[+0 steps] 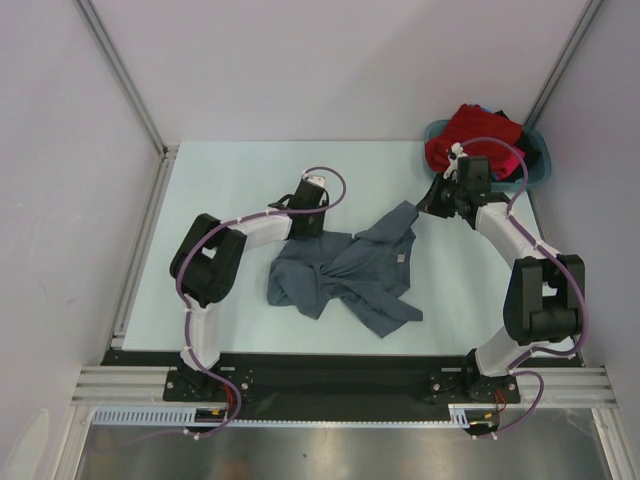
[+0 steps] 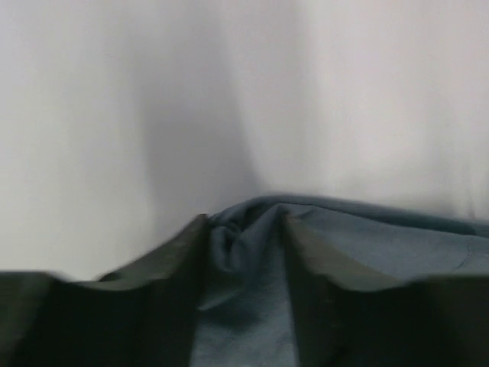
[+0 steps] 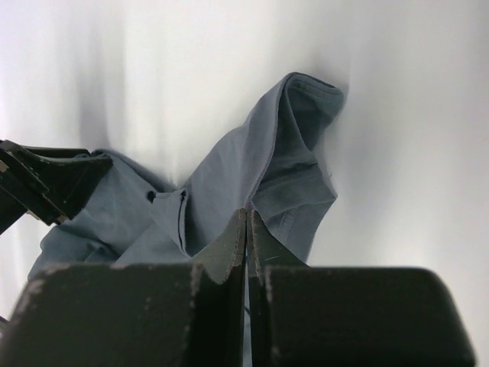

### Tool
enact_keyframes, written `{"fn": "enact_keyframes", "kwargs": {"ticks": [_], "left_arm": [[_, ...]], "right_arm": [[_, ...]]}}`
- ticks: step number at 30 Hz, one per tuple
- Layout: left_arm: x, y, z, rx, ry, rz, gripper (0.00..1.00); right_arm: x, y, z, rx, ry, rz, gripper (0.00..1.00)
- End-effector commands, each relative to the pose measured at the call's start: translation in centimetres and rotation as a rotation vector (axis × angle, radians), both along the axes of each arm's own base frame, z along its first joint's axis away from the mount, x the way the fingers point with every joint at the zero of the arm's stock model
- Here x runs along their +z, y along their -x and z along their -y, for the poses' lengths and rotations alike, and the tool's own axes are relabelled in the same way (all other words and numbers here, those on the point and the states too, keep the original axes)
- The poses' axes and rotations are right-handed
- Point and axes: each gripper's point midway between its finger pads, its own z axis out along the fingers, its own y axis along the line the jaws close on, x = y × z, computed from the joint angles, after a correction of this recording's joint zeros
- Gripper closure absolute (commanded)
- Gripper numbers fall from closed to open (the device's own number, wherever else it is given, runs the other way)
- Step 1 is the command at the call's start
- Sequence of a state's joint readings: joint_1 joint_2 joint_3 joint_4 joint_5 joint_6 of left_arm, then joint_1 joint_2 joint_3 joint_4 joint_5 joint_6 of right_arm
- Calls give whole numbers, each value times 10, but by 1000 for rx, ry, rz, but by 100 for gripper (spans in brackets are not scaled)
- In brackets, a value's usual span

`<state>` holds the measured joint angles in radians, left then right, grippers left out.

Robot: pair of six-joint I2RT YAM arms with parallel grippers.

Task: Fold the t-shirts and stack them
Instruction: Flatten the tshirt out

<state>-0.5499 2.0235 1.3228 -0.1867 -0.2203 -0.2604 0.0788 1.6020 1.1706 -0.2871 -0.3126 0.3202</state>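
Note:
A slate-grey t-shirt [image 1: 345, 270] lies crumpled mid-table, its white label [image 1: 403, 258] showing. My left gripper [image 1: 308, 228] is down at its upper left edge. In the left wrist view the fingers [image 2: 179, 260] stand apart, open, around a bunched fold of the grey cloth [image 2: 237, 245]. My right gripper [image 1: 432, 205] is shut on the grey t-shirt's upper right corner, which is drawn to a point toward it. The right wrist view shows its fingertips [image 3: 247, 215] pressed together over the grey cloth [image 3: 229, 160]. A red t-shirt [image 1: 478, 135] is heaped in the basin.
The teal basin [image 1: 541, 168] stands at the back right corner, right behind my right gripper, with dark cloth [image 1: 510, 117] beside the red heap. White walls close in the pale table [image 1: 230, 190] on three sides. The left arm's dark head [image 3: 46, 183] shows in the right wrist view.

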Motion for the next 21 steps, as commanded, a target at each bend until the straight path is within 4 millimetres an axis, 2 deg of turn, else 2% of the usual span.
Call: {"fn": "enact_keyframes", "kwargs": {"ticks": [1,2,3,5,8,9,12,13,16,17,21], "left_arm": [[-9,2,-34,60,-147,-21,58],[-8,2,-33,60,-141,-22,63],[-8,3,-33,61,-141,-24,78],[-3,2,-32,61,-132,-15,98],[16,2,-30,53,-106,10,100],[34,2,-30,58,-92,37,100],[67,3,-31,56,-68,85,100],[87,3,-33,59,-49,119,100],[119,9,-40,68,-49,157,100],[139,12,-42,68,-32,192,100],[183,22,-51,68,-10,254,96]], "right_arm": [[25,0,1,6,-1,63,100],[25,-1,1,4,-1,63,100],[26,-1,0,7,-2,65,100],[27,0,0,7,-2,68,100],[37,1,0,13,-3,95,100],[41,1,0,13,-2,108,100],[66,3,3,6,10,167,100],[75,6,5,1,16,184,100],[100,10,9,-7,39,229,100],[110,12,11,-11,43,250,100],[140,19,11,-8,45,306,100]]}}
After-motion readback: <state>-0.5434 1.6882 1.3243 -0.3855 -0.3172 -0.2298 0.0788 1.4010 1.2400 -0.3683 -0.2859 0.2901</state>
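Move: My left hand is down at the t-shirt's far left edge, with a blue-grey fold between its parted fingers, about 1 cm below. The bunched middle of the shirt lies some 11 cm back and 6 cm to the right of it. My right hand already holds the far right corner up off the table; from it the left edge fold is about 23 cm to the left, level ahead, 13 cm lower. The blue bin stands some 22 cm ahead, 16 cm right and 9 cm below my right hand. I shut my left fingers on the fold of the far left edge, pinching it almost at table height, then raise it about 13 cm, quickening, while drifting about 4 cm to the left. Shortly after the pinch my right hand, still gripping its corner, lifts too, some 10 cm nearly straight up, its fingers tipping up about 10 degrees. ##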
